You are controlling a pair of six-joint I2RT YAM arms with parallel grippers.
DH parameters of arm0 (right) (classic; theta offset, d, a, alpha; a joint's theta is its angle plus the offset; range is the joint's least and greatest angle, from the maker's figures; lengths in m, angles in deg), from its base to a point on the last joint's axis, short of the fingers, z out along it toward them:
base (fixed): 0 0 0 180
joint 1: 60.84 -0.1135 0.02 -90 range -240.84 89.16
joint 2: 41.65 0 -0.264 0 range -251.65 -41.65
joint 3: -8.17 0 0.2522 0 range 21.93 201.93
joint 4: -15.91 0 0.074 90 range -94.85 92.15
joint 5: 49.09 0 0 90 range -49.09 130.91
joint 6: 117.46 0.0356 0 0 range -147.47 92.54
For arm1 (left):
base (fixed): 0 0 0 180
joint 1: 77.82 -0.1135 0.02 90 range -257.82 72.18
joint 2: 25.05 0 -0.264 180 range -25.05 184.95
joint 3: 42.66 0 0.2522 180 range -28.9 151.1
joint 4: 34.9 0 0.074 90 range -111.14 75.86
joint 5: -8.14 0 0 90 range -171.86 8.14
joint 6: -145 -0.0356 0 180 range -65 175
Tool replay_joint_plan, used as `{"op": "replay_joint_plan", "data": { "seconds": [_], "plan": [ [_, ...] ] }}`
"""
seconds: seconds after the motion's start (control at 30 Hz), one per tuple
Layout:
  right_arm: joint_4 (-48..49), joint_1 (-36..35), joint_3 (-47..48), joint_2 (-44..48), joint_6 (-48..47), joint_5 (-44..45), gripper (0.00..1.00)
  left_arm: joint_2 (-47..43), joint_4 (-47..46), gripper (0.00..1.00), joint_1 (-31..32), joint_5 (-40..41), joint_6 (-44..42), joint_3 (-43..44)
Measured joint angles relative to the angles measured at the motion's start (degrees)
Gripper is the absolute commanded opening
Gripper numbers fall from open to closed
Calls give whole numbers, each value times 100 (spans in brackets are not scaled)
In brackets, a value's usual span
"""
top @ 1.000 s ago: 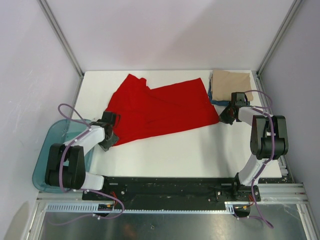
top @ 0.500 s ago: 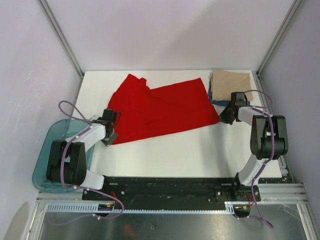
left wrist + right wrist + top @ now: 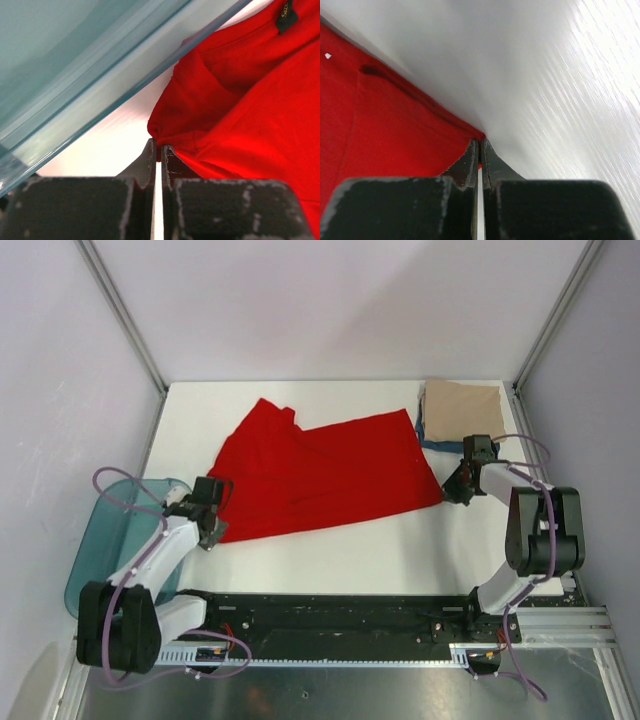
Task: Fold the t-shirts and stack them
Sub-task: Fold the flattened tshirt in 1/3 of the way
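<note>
A bright red t-shirt (image 3: 325, 475) lies spread across the white table. My left gripper (image 3: 214, 515) is shut on the shirt's near left corner (image 3: 156, 132), beside the tub. At the other end, my right gripper (image 3: 452, 486) is shut on the near right corner (image 3: 479, 135). The tan t-shirt (image 3: 462, 412) lies folded at the far right corner, on top of a dark blue t-shirt (image 3: 432, 443) of which only an edge shows.
A translucent teal tub (image 3: 100, 550) hangs off the table's left edge, close to my left arm; its rim (image 3: 100, 65) fills the upper left of the left wrist view. Metal frame posts stand at the far corners.
The left gripper closed on the shirt's left corner and pulled it toward the near side. The right gripper drew its corner nearer too. The red cloth now lies flatter and more stretched.
</note>
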Motion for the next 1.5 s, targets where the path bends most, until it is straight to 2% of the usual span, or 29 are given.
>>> {"op": "replay_joint_plan", "data": {
  "seconds": [0.27,0.63,0.7,0.77,0.8,0.87,0.97,1.03,1.1,1.2,1.37,1.5],
  "plan": [
    [-898,378,-901,1082,203,-17,0,-704,774,0,0,-59,424,-103],
    [-2288,710,-1790,2518,802,-17,0,-903,1556,0,111,-138,1054,-205],
    [-2470,728,-1950,2745,852,-20,5,-850,1733,2,164,-103,1237,-205],
    [-2629,754,-2035,2918,879,-20,19,-802,1853,9,192,-81,1355,-205],
    [-2706,778,-2057,2997,885,-35,28,-787,1904,15,192,-81,1403,-205],
    [-2817,824,-2070,3150,892,-70,40,-778,1971,36,201,-79,1471,-205],
    [-2898,887,-2059,3427,785,-109,49,-780,2050,61,210,-81,1458,-199],
    [-2977,894,-1976,3550,706,-120,52,-782,2098,71,245,-125,1379,-140],
    [-3051,892,-1749,3620,590,-133,53,-789,2131,75,376,-160,1263,13],
    [-3016,798,-1252,3613,422,-144,53,-879,2118,78,702,-197,1091,354],
    [-2658,205,-422,3180,181,-101,51,-1034,2107,75,918,-197,540,1080],
    [-2138,-164,24,2487,-9,-70,48,-476,1832,73,938,-201,-247,1915]
  ]
}}
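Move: Each hand already pinches a near corner of the red t-shirt just above the table; the bare near table edge lies about 15 cm back from the left hand and 26 cm back from the right. From the left hand, the shirt's middle is some 20 cm ahead and 31 cm right, the blue bin's middle about 23 cm left, 1 cm back. The folded stack sits roughly 24 cm ahead of the right hand and 5 cm to its right. Keeping their pinch on the near corners, both hands drag the shirt back low over the table, the right about 19 cm with its wrist turning some 15 degrees clockwise and tipping its fingers in towards the base, the left only about 8 cm, turning slightly counter-clockwise. Both then open and let go of the corners, rising roughly 10 cm while heading forward again over the shirt's side edges, the left also drifting about 4 cm to its left. ##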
